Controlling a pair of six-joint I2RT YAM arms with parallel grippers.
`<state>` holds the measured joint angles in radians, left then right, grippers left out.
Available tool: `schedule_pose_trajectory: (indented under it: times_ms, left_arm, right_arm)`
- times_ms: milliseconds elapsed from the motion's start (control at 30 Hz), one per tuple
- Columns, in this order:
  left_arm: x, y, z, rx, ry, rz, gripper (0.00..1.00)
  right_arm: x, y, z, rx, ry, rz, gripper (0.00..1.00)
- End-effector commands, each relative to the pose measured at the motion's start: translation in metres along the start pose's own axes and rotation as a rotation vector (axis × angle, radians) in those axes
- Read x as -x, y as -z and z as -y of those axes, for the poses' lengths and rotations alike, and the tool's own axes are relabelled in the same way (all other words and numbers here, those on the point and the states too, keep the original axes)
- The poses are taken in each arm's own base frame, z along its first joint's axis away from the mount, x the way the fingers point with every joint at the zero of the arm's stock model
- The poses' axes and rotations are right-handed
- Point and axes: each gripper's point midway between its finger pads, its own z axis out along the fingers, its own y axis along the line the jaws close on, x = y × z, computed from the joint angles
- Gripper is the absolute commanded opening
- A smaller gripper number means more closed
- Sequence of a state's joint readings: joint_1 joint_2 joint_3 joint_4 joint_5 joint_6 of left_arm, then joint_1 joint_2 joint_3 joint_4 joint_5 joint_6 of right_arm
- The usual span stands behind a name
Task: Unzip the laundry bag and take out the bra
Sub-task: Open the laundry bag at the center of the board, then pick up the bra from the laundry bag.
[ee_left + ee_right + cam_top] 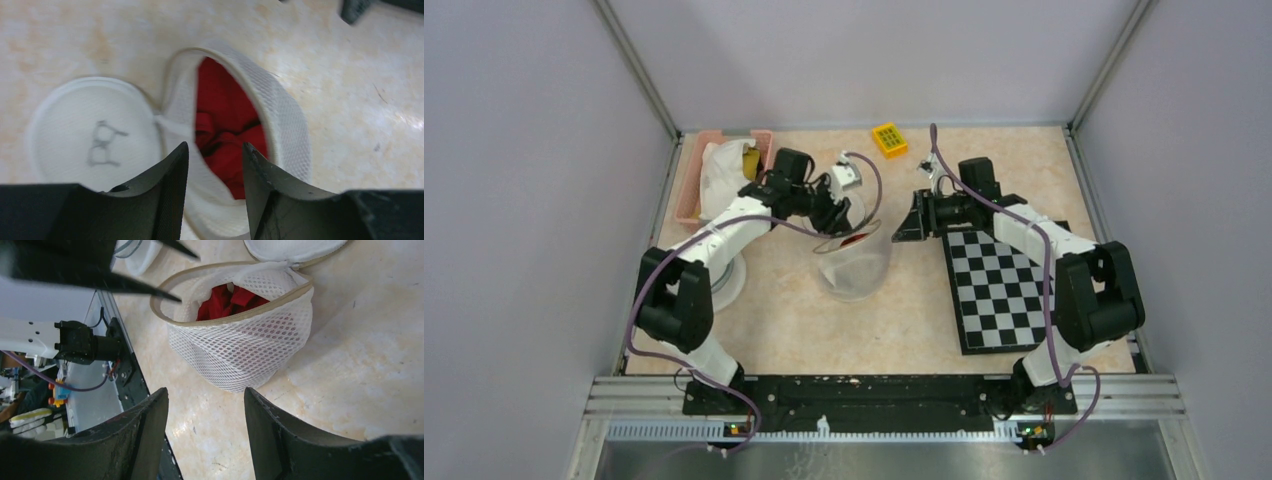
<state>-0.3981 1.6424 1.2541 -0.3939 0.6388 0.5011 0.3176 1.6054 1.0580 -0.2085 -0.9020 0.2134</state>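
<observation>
The white mesh laundry bag (854, 265) stands mid-table with its zip undone and its round lid (90, 135) flipped open to one side. The red bra (225, 130) lies bunched inside, showing through the mouth (225, 300). My left gripper (216, 150) hovers over the bag's rim (280, 107), open, its fingers apart with nothing gripped between them. To the right of the bag (245, 345), my right gripper (206, 395) is open and empty over bare table, a short gap away from the mesh. From above, the left gripper (842, 215) is at the bag's far edge and the right gripper (904, 225) beside it.
A pink basket (692, 175) holding white cloth (724, 170) sits at the back left. A yellow block (889, 139) lies at the back centre. A checkerboard (999, 290) covers the right side. A white round object (729, 282) lies under my left arm.
</observation>
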Motion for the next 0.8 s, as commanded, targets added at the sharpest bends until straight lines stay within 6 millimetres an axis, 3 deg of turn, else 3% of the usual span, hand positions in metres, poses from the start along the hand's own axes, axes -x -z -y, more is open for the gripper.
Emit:
schedule_pose_trajectory:
  times_ms: [0, 333, 567, 667, 767]
  left_arm:
    - [-0.029, -0.011, 0.049, -0.104, -0.109, -0.091, 0.49]
    - [-0.091, -0.026, 0.107, -0.220, -0.249, -0.234, 0.47]
    - [-0.130, -0.024, 0.112, -0.220, -0.441, -0.348, 0.51]
    - [-0.121, -0.020, 0.100, -0.149, -0.439, -0.358, 0.52]
    - [-0.083, -0.010, 0.096, -0.136, -0.387, -0.255, 0.53]
  right_arm:
    - [0.040, 0.008, -0.010, 0.004, 0.079, 0.084, 0.57]
    - [0.040, 0.002, -0.001, -0.009, 0.065, 0.081, 0.57]
    - [0.031, -0.006, 0.006, -0.007, 0.036, 0.060, 0.57]
    - [0.024, -0.012, 0.004, -0.001, 0.031, 0.038, 0.57]
    - [0.014, -0.019, 0.003, 0.002, 0.036, 0.012, 0.57]
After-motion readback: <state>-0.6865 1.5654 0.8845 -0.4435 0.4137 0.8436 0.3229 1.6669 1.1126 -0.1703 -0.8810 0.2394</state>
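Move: The laundry bag stands open just nearer the robot than the left hand: its middle is about 6 cm back, 4 cm to the right and 10 cm below. The red bra inside is some 2 cm back, 4 cm right and 9 cm down; the bag's round lid lies about 4 cm ahead, straight in line and some 14 cm below. From the right hand the bag's middle is about 5 cm back, 9 cm left and 10 cm down. Back towards the robot and down at once, the left hand sweeps about 13 cm each way into the bag's mouth, fingers staying half open. The wrist turns some 30 degrees, tipping the fingers steeper and swinging them clockwise, so they end inside the zipper rim at the near end, one against the mesh wall. The open right hand shifts about 2 cm forward, rising slightly and sinking again. ##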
